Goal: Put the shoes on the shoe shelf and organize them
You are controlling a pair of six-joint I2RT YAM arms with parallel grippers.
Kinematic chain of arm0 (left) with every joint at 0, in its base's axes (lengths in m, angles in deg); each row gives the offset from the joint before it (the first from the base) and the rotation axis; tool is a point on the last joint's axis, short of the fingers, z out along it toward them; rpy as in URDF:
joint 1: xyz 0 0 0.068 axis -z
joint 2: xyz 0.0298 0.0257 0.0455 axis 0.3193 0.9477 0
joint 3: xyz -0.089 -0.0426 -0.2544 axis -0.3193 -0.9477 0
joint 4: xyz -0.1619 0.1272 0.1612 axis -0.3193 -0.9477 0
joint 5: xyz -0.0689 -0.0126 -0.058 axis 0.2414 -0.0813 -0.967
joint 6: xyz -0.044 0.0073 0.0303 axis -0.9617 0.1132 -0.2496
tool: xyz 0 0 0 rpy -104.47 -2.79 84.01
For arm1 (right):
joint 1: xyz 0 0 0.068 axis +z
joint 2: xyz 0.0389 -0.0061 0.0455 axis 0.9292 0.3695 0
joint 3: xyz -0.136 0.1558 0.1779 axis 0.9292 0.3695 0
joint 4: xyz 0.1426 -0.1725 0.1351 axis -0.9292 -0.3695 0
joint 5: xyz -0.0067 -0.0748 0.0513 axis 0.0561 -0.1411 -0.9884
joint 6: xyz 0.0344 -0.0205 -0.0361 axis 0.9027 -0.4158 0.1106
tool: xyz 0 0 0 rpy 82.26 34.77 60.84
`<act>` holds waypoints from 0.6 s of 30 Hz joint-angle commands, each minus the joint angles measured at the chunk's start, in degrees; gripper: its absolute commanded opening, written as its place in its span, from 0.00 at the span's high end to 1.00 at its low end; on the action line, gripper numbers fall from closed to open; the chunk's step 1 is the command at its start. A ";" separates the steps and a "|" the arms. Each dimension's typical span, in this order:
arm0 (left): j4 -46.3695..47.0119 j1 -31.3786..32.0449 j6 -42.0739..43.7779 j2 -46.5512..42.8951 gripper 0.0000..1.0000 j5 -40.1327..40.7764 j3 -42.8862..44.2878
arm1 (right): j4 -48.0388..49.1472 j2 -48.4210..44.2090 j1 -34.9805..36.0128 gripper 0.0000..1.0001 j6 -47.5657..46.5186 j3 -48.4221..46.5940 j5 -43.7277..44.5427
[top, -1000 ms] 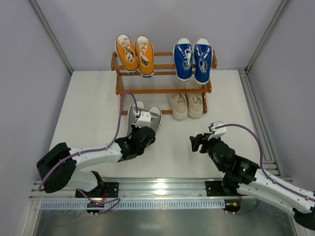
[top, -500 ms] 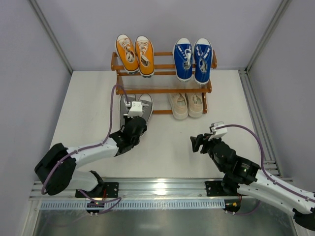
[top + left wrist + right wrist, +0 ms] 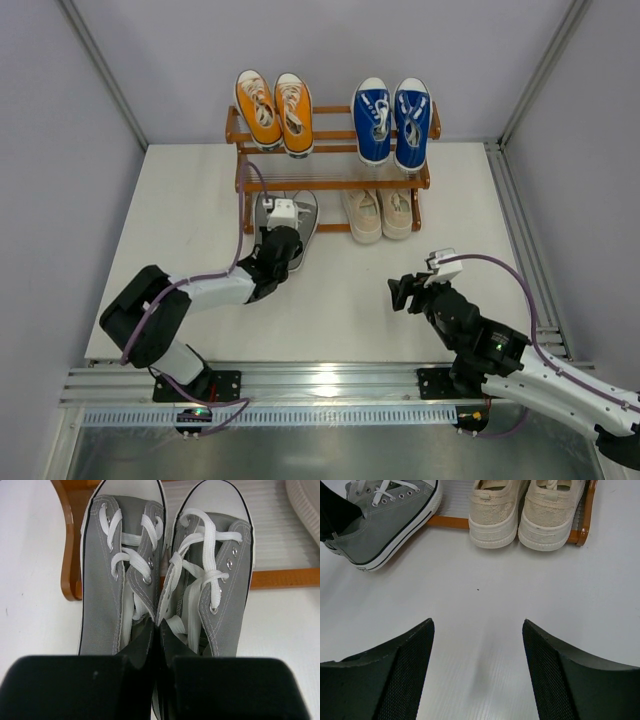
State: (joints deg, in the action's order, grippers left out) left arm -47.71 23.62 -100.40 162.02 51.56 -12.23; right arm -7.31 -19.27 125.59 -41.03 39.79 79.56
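Observation:
The wooden shoe shelf stands at the back of the table. Orange shoes and blue shoes sit on its top tier. Cream shoes sit on the right of the lower tier. My left gripper is shut on the grey shoes, pinching their two inner walls together. The grey shoes' toes lie on the left of the lower tier, heels off the front rail. My right gripper is open and empty over bare table in front of the cream shoes.
The right wrist view shows a grey shoe at upper left and the shelf's end post at right. Frame uprights and grey walls stand close behind and beside the shelf. The arm bases sit on the rail at the near edge.
My left arm has carried the grey pair away from me, farther onto the lower tier's left side. The right arm has barely moved.

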 commanded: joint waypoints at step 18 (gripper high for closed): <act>19.39 -7.43 -1.81 7.37 1.00 -3.37 12.37 | -0.45 0.90 0.29 0.27 0.42 -1.99 0.51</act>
State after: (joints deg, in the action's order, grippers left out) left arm -41.57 17.78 -100.68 170.19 47.29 -4.51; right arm -8.23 -18.36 125.59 -40.90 39.79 79.54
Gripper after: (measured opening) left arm 0.006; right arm 0.734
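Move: About 10 cm ahead of the left hand and a little below is the free left end of the bottom tier, where the pinched pair of grey shoes is going. That tier's front rail runs some 4 cm ahead, 5 below; the middle tier's front rail about 7 ahead, 8 above. The beige pair sits level with the free spot, roughly 24 cm to its right. From the idle right hand the spot lies about 26 ahead, 29 left. Sliding the grey pair toe-first into the left end of the bottom tier, the left hand travels about 5.5 cm forward, rising nearly 3 cm at first and then sinking about half of that again, with a slight swing right and back. The shut fingers keep pinching the two inner shoe sides together, while the wrist rolls some 5 degrees, its left side dipping. ##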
